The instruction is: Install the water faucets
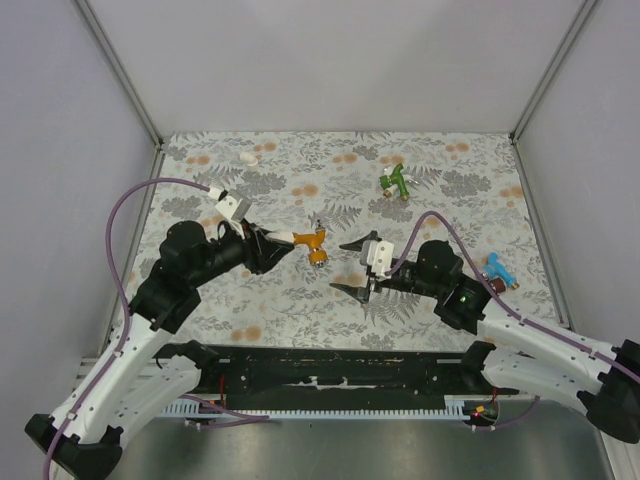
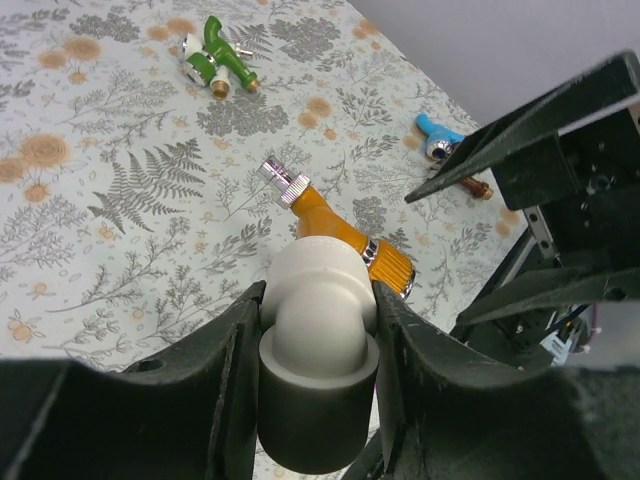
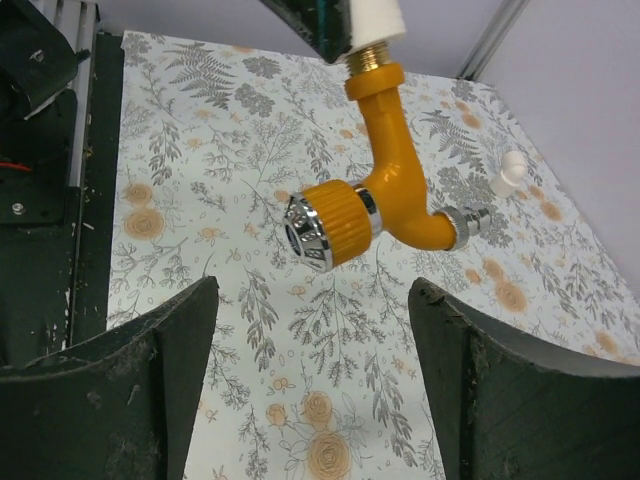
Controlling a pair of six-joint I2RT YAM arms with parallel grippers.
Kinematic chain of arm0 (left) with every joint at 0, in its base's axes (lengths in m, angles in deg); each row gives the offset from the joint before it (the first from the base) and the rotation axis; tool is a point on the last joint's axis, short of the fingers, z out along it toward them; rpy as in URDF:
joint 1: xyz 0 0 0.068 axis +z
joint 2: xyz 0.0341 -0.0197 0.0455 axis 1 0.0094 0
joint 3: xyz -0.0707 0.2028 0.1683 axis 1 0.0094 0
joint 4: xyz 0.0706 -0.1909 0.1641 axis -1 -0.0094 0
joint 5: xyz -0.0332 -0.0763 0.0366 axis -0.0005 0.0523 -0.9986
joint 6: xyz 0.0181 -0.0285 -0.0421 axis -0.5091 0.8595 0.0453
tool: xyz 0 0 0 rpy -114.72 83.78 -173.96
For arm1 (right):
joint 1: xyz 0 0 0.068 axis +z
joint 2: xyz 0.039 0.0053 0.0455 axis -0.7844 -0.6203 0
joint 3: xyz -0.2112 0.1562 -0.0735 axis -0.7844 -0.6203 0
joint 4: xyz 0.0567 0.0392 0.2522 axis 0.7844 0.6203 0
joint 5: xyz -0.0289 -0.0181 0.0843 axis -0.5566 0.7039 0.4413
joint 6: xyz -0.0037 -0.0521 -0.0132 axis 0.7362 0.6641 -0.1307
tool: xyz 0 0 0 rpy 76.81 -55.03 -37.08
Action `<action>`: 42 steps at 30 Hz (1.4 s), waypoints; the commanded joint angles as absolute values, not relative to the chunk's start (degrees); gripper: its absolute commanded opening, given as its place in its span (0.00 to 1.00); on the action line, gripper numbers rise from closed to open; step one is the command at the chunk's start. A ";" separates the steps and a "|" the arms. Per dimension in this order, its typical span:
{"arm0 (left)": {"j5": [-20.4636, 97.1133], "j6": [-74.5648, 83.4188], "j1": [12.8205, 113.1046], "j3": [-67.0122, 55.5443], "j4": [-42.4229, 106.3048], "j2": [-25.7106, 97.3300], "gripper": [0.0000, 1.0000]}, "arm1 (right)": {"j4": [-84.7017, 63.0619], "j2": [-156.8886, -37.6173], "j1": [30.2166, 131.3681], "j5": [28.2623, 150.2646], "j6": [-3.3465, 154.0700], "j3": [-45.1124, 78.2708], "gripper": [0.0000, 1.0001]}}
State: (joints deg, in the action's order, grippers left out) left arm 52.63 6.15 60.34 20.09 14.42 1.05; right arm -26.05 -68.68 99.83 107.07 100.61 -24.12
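Note:
The orange water faucet [image 1: 312, 243] hangs above the table, its brass thread sitting in a white elbow fitting [image 2: 318, 320]. My left gripper [image 1: 280, 245] is shut on that fitting, both fingers pressed against its sides. In the left wrist view the orange faucet [image 2: 335, 225] sticks out beyond the fitting. My right gripper [image 1: 340, 266] stands open just right of the faucet, apart from it. In the right wrist view the orange faucet [image 3: 385, 170] hangs ahead of the wide jaws of the right gripper [image 3: 312, 300], with nothing between them.
A green faucet [image 1: 396, 181] lies at the back right of the floral mat. A blue faucet [image 1: 498, 268] with a dark red part lies by the right arm. A small loose white fitting [image 1: 248, 158] lies at the back left. Metal frame posts border the table.

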 commanded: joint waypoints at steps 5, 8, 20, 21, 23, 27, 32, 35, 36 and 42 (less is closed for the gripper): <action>50.19 20.26 60.11 16.51 16.39 -0.22 0.02 | -31.34 -71.63 107.91 95.53 114.60 -22.31 0.84; 51.42 22.81 60.19 17.21 17.61 -0.40 0.02 | -40.48 -72.51 108.35 92.00 115.66 -26.00 0.84; 57.48 30.02 60.19 18.27 22.71 -0.40 0.02 | -50.97 -77.08 108.35 91.64 121.37 -27.77 0.81; 57.92 30.63 60.19 18.53 23.41 -0.40 0.02 | -51.40 -77.25 108.35 91.90 121.46 -27.68 0.80; 58.54 31.78 60.19 19.06 24.65 -0.40 0.02 | -51.84 -77.61 108.35 92.26 121.55 -27.59 0.79; 60.29 32.75 60.19 19.33 25.97 -0.40 0.02 | -52.55 -78.05 108.27 92.52 121.46 -27.68 0.73; 63.72 29.77 60.19 20.29 28.60 -0.66 0.02 | -47.82 -77.35 108.35 94.89 119.88 -25.49 0.61; 64.69 24.69 60.19 22.31 29.57 -1.89 0.02 | -42.72 -76.38 108.35 97.43 117.43 -23.90 0.49; 65.21 22.84 60.19 22.75 29.49 -2.15 0.02 | -41.66 -75.94 108.35 97.96 116.38 -23.64 0.42; 69.87 11.93 60.11 26.17 33.34 -4.61 0.02 | -33.05 -72.60 107.65 101.56 109.00 -20.92 0.05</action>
State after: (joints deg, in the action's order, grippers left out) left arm 62.31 20.90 60.73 24.83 24.73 -2.43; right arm -39.14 -75.07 108.05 97.02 115.83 -25.45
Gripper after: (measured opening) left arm 0.479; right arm 0.573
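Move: The orange faucet's knob hangs about 6 cm left and 2 cm ahead of the right hand, near its height; the faucet's spout points forward, 8 cm ahead and 6 cm left. The white pipe, held in the left fingers, is about 15 cm left and 6 cm ahead. From the left hand the knob lies 8 cm right, 3 cm back and slightly lower. Right hand reaches about 3 cm left, pinches the knob; left, keeping the pipe, rolls, rises and draws back. ##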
